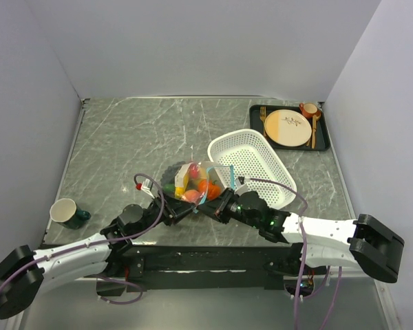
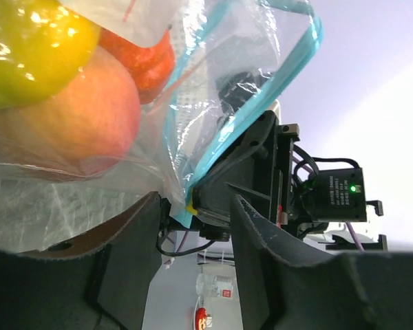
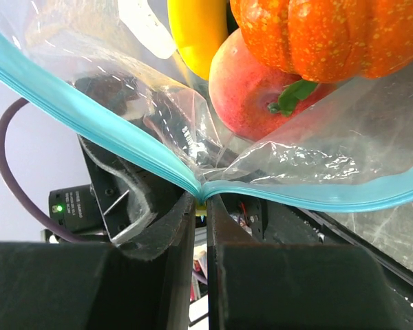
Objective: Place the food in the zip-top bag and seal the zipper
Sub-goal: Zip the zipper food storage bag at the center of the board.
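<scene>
The zip-top bag (image 1: 196,180) lies at the table's middle front, holding the food: a peach (image 2: 69,117), an orange tomato (image 3: 323,34), a yellow piece (image 3: 196,31) and a yellow-green piece (image 2: 27,48). The teal zipper (image 3: 89,113) runs along its mouth and splits apart above the pinch; it also shows in the left wrist view (image 2: 261,103). My right gripper (image 3: 201,206) is shut on the zipper's end at the bag's near corner, also seen from the top (image 1: 217,204). My left gripper (image 2: 196,240) is open just beside that corner, its jaws holding nothing, and sits left of the right gripper (image 1: 191,209).
A white perforated basket (image 1: 251,165) stands right of the bag. A black tray (image 1: 323,134) with a beige plate (image 1: 287,128), cutlery and a cup is at the back right. A green mug (image 1: 67,213) sits at the front left. A small red-and-white cable connector sits on my left arm.
</scene>
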{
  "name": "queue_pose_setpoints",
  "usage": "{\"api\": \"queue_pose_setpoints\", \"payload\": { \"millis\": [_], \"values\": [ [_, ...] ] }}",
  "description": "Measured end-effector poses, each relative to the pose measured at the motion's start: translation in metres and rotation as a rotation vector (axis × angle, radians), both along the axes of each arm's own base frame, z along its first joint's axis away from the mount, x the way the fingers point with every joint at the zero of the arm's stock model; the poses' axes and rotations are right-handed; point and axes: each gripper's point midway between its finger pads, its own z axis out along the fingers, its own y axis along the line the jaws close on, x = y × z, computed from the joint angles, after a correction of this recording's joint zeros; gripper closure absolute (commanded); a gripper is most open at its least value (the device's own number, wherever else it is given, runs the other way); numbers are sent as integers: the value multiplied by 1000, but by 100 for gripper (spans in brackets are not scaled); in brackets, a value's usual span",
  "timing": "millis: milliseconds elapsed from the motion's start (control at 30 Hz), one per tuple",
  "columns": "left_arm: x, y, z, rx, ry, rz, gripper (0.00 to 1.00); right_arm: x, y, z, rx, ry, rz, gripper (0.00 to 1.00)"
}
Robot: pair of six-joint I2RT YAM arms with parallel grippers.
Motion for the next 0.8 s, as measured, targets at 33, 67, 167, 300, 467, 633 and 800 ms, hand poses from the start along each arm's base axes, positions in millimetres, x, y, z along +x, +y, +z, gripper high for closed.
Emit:
{"api": "queue_pose_setpoints", "payload": {
  "millis": [33, 67, 167, 300, 467, 633, 800],
  "values": [
    [0, 0, 2, -4, -4, 0, 57, 1, 0, 1, 4, -1, -3, 100],
    [0, 1, 4, -9, -10, 1, 59, 1, 0, 2, 9, -2, -4, 100],
    [-1, 2, 7, -16, -15, 3, 67, 1, 0, 4, 25, -7, -8, 100],
    [-1, 2, 2, -3, -7, 4, 67, 1, 0, 4, 37, -4, -11, 100],
    [0, 0, -1, 3, 0, 2, 66, 1, 1, 5, 44, -7, -10, 100],
    [0, -1, -2, 6, 2, 0, 77, 2, 2, 5, 47, -5, -8, 100],
    [1, -1, -3, 8, 3, 2, 97, 2, 2, -1, 33, 3, -9, 100]
  ]
}}
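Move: The zipper's pinched-up end, with its small yellow slider, is between the left hand's half-open fingertips, about 1 cm ahead and 1 cm to the right at the same height; the right hand already has it in its tips. From the left hand, the peach lies some 5 cm ahead, 1 cm left and 5 cm below, the little pumpkin about 8 cm ahead and 4 cm right at that height, and the white basket roughly 14 cm ahead, 20 cm right and 9 cm below. The left hand stays almost in place at the zipper end, rising about half a centimetre and then sinking about 1 cm, while its fingers close from half open to nearly shut and pinch the folded film and blue strip beside the right fingertips. The right hand keeps its shut grip on the zipper, lifting barely half a centimetre and easing back down, with no more than a few degrees of turn. ##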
